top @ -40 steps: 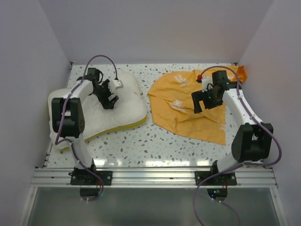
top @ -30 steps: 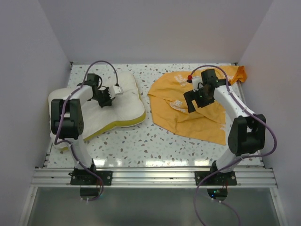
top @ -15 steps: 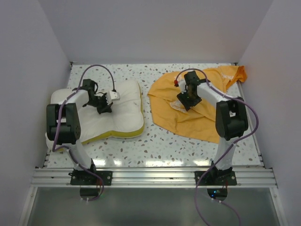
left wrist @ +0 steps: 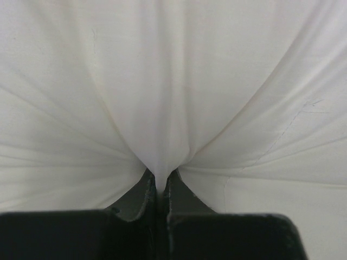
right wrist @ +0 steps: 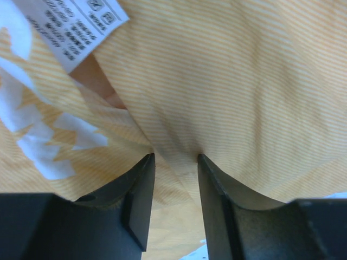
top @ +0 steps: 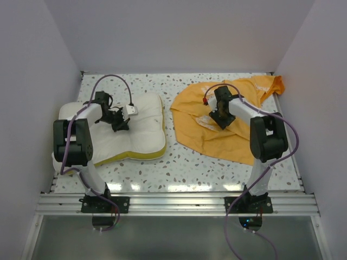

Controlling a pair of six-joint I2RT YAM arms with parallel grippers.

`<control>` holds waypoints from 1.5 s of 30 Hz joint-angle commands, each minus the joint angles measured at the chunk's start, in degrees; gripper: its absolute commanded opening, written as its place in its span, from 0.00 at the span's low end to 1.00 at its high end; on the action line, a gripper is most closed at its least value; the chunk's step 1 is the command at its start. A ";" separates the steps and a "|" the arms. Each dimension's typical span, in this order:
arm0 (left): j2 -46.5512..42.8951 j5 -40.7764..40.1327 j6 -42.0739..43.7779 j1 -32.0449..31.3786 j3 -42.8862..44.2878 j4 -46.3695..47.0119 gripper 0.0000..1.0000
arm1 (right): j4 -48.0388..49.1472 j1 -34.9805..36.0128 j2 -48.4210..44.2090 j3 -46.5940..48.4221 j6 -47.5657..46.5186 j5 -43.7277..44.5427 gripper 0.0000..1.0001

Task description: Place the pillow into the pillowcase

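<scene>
The cream-white pillow (top: 143, 132) lies on the left of the table, its yellow-green strip (top: 142, 157) along the near edge. My left gripper (top: 118, 123) presses down on its middle, shut on a pinched fold of the pillow's white cloth (left wrist: 160, 181). The orange pillowcase (top: 227, 140) is spread crumpled on the right. My right gripper (top: 220, 118) points down into its middle. In the right wrist view its jaws (right wrist: 174, 158) stand a little apart with a raised ridge of striped orange cloth between the tips. A white care label (right wrist: 76, 30) shows beside them.
The speckled table (top: 184, 162) is walled at the back and both sides. A corner of the pillowcase bunches against the back right wall (top: 274, 82). An aluminium rail (top: 173, 203) runs along the near edge by the arm bases.
The left gripper came down and closed on the pillow's cloth. The right gripper swung left and down onto the pillowcase, and its jaws narrowed from wide open to a small gap.
</scene>
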 commanded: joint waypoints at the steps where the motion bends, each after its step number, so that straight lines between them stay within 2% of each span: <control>1: 0.37 0.45 0.10 0.31 -1.28 -7.54 0.00 | 1.49 -1.23 -1.38 1.36 -2.05 3.06 0.40; 3: 0.01 0.28 0.37 0.23 -1.37 -7.54 0.00 | 1.67 -2.19 -1.21 2.42 -2.58 3.58 0.35; 7: 0.01 0.72 0.19 0.31 -1.02 -7.63 0.00 | 0.61 -2.90 -0.15 4.96 -2.85 3.32 0.04; 8: -0.07 1.24 0.19 0.40 -0.84 -8.06 0.00 | -0.08 -2.90 -0.33 5.32 -2.59 3.15 0.00; 13: -2.09 4.31 1.15 1.11 1.00 -11.22 0.00 | -1.85 -2.99 -3.31 6.99 -1.27 -0.71 0.00; 18: -8.42 9.41 6.51 -0.12 3.81 -21.14 0.00 | -3.69 -4.83 -8.76 8.83 2.86 -6.25 0.00; 21: -10.70 11.78 7.05 -2.93 6.10 -26.07 0.00 | -4.84 -6.67 -10.96 9.63 4.71 -8.98 0.00; 25: -13.34 14.42 4.77 -8.99 5.49 -27.05 0.00 | -5.63 -8.78 -12.81 10.07 6.73 -13.37 0.00; 31: -13.79 17.68 -8.40 -20.32 4.00 -18.63 0.00 | -6.77 -9.23 -14.13 10.77 9.02 -17.06 0.00; 36: -12.82 16.37 -26.50 -29.81 3.12 -3.34 0.00 | -7.47 -9.23 -14.56 11.83 10.77 -19.09 0.00; 40: -8.88 13.04 -39.67 -34.04 5.30 6.07 0.00 | -7.30 -9.23 -16.23 10.95 11.30 -20.75 0.00; 45: -0.63 11.44 -49.28 -36.16 11.70 12.41 0.00 | -7.65 -9.32 -18.26 9.64 11.48 -22.43 0.00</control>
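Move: My left hand still grips the middle of the pillow's top. The pillowcase it is bound for has its middle about 45 cm to that hand's right, 2 cm ahead and 3 cm lower, and the case's left edge is some 24 cm to the right, level with the hand. My right hand is half open in the orange cloth, with the cloth fold about 1 cm ahead and 2 cm to its right. A white print patch lies 7 cm left and 1 cm ahead, and the pillow's right edge is 27 cm left, straight across. I edge my right hand a couple of centimetres right, shut its fingers on the pillowcase fold and lift it some 13 cm, rolling the hand's left side up. Keeping its pinch, my left hand first draws the pillow back and up, then carries it about 24 cm right towards the case, turning a little clockwise and easing down and forward at the last. ##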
